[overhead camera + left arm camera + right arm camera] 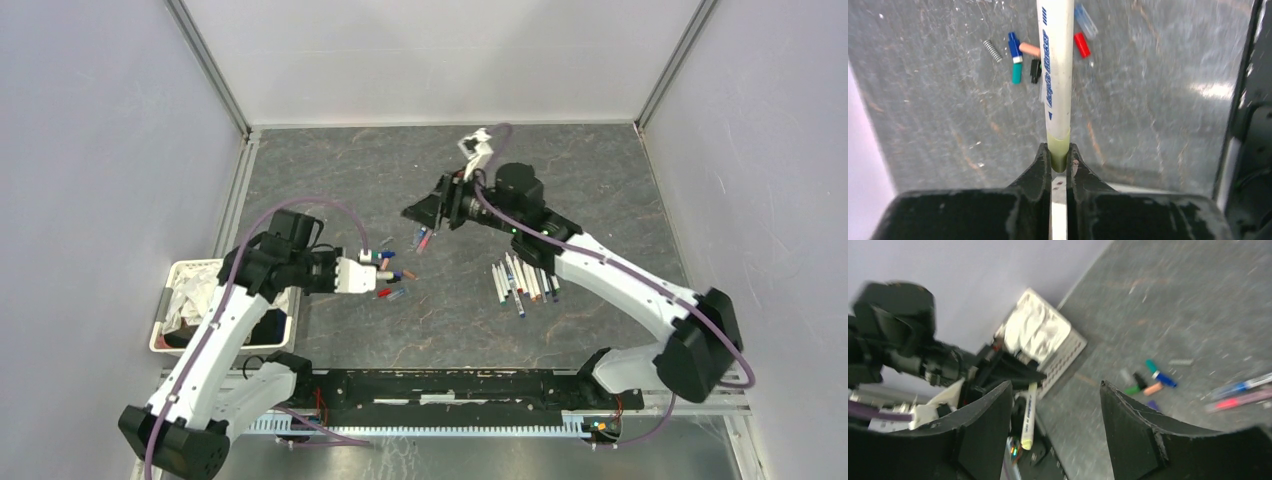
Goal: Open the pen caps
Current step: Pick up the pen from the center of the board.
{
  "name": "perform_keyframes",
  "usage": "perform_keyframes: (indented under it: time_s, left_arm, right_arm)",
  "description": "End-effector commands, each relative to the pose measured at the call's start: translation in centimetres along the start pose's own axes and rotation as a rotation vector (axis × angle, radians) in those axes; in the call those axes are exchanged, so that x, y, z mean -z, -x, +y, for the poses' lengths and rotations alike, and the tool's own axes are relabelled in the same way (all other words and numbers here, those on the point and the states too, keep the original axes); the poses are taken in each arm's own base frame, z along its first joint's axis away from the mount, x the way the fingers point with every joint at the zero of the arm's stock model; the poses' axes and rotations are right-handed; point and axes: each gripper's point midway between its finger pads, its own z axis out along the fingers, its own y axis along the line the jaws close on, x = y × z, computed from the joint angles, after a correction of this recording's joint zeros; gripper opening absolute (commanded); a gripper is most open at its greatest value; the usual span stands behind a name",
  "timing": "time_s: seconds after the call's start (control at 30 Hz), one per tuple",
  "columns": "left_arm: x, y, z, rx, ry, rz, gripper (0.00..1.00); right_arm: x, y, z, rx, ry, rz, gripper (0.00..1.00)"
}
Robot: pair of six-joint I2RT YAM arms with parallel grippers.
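Note:
My left gripper (pixel 1059 156) is shut on the yellow-green end of a white pen (pixel 1058 65), which points away over the table. In the top view the left gripper (pixel 360 276) hovers beside the loose pen caps (pixel 392 282). Below the pen lie a blue-and-teal cap (pixel 1015 62), a peach one (pixel 1029 48), a black one (pixel 1035 71) and a red one (pixel 1081 45). My right gripper (pixel 1055 386) is open with nothing between its fingers, raised behind the caps (pixel 420 212). Through its jaws I see the held pen (pixel 1029 412) with a yellowish far end.
Several pens (pixel 522 280) lie in a fan right of centre, and two more (pixel 422 238) lie under the right gripper. A white basket (pixel 172 300) sits at the left table edge. A small metal spring (pixel 993 50) rests by the caps.

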Motion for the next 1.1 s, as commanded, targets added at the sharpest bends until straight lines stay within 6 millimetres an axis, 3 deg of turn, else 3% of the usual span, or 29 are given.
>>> perform_keyframes:
  time_s: [0.0,0.17,0.33,0.7,0.97,1.03,1.07]
  left_arm:
    - [1.8,-1.1,-0.1,-0.41,0.014,0.092,0.02]
    - [2.1,-0.7,0.0,-0.526,0.022,0.097,0.02]
    - [2.2,-0.9,0.1,-0.58,0.019,0.115,0.02]
    - [2.1,-0.3,0.5,-0.585,0.012,0.099,0.02]
    - [2.2,0.1,0.9,-0.563,0.01,0.086,0.02]
    - [2.2,0.2,0.8,-0.563,0.009,0.083,0.02]
    - [2.2,0.2,0.8,-0.563,0.008,0.082,0.02]
  right_arm:
    - [-0.8,-7.6,1.8,-0.07,0.136,0.347,0.7]
    - [-2.6,-11.3,5.2,-0.1,0.26,0.47,0.71]
    - [-3.8,-13.4,7.5,-0.133,0.341,0.535,0.71]
    - [-6.0,-16.6,9.1,-0.178,0.397,0.607,0.68]
    - [-6.5,-18.3,9.1,-0.188,0.415,0.66,0.47]
    - [-6.4,-18.5,9.1,-0.185,0.418,0.665,0.37]
    - [-6.4,-18.5,9.1,-0.179,0.422,0.666,0.28]
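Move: The pen, its end held in the left gripper, has its middle about 11 cm back, 12 cm left and 13 cm below the open right hand. From the left hand, that middle is some 5 cm right, 2 cm back and 2 cm up. The loose caps lie on the table roughly 10 cm left of the right hand, 2 cm back and 30 cm below; the pink pen is about 5 cm ahead of that hand, 1 cm left, equally low. The right hand's open fingers come astride the pen still pinched in the left gripper and close to about half their opening; whether they touch it yet can't be told. To get there the right hand sweeps left, back and down, some 22 cm in all, swinging about 40 degrees counter-clockwise and tipping down. The left hand keeps its grip, shifts slightly left and turns clockwise by around 20 degrees. ##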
